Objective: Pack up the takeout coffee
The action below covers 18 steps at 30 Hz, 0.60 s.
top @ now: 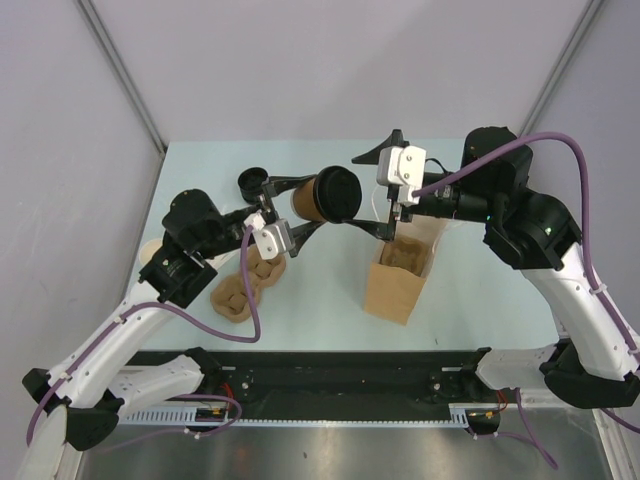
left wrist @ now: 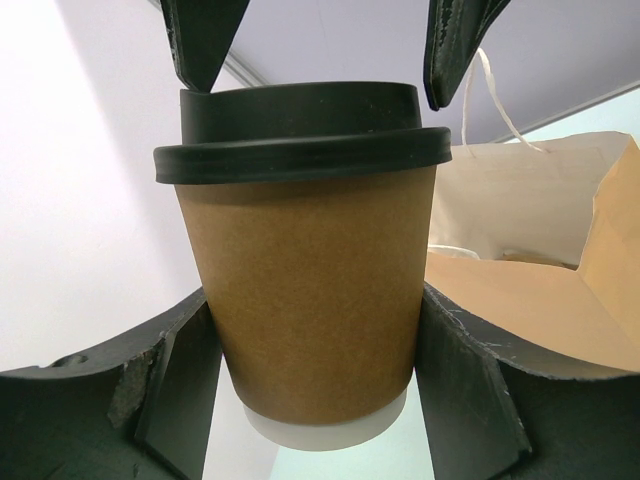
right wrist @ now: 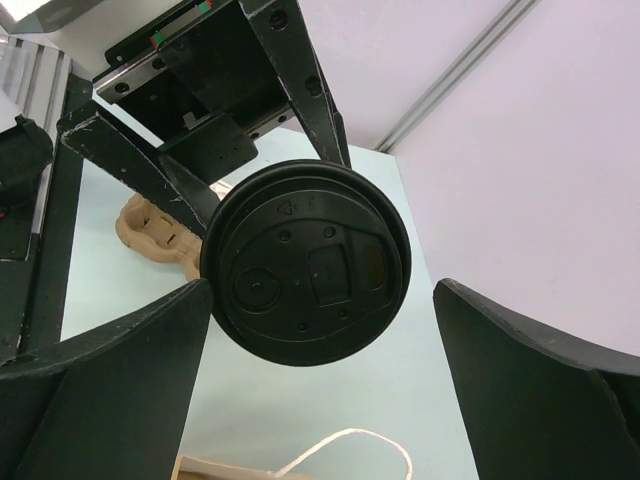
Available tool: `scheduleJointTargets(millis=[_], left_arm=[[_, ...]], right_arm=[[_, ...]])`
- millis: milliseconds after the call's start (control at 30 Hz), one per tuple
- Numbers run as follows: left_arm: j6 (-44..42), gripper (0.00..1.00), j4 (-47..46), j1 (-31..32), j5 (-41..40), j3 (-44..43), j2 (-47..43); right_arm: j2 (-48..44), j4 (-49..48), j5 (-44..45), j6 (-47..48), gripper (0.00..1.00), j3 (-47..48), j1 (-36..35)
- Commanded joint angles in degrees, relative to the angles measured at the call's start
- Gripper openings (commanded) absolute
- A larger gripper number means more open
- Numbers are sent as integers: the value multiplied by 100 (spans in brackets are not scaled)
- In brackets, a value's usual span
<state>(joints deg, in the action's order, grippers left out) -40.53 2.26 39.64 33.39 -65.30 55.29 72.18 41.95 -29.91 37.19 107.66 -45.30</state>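
The takeout coffee [top: 308,198], a brown paper cup with a black lid [top: 340,193], hangs tipped on its side above the table, lid toward the right arm. My left gripper [top: 318,203] is shut on the cup's body; in the left wrist view the cup [left wrist: 310,300] fills the space between both fingers [left wrist: 170,390]. My right gripper [top: 372,197] stands open just right of the lid, touching nothing. The lid [right wrist: 305,265] faces the right wrist camera between the spread fingers [right wrist: 110,380]. A brown paper bag [top: 398,275] stands open under the right gripper.
A pulp cup carrier [top: 243,285] lies on the table below the left gripper. A small stack of black lids [top: 252,181] sits behind the left gripper. The bag's white string handle [right wrist: 345,442] shows in the right wrist view. The bag's mouth [left wrist: 540,290] lies right of the cup.
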Motion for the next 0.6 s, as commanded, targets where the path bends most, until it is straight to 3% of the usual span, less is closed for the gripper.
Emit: scheduleJointTargets(millis=[0,300,433,567], left_arm=[[2,69,-165,53,212,17,-62],[10,69,-156,114,256,17,-44],[10,70,-156,123,230,35,-53],[28,69,-173,114,212,96,-71]], right_arm=[[-29,-91,-93,104,97,80,-40],[59,50,-234,122,89,150,-49],[129,207,-261,157,79,211,-67],[191,340,-314,201,77,309,-76]])
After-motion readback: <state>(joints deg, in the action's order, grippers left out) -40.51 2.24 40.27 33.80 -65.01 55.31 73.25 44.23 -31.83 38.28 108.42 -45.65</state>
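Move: The cup is clamped in my left hand, lying over with its black lid pointing at my right hand. From my right hand the lid is about 3 cm to the left and 1 cm lower; from my left hand it is roughly 5 cm to the right, 2 cm ahead and 1 cm higher. The paper bag stands some 13 cm to the right of my right hand, about 3 cm ahead and 30 cm below. I shut my right fingers by about a fifth of their opening around the cup's lid, one on either side, until they meet its rim; as they close, the hand sinks about 1 cm and eases half a centimetre left, towards the lid, and back. My left hand stays practically in place and keeps its grip on the cup body. ##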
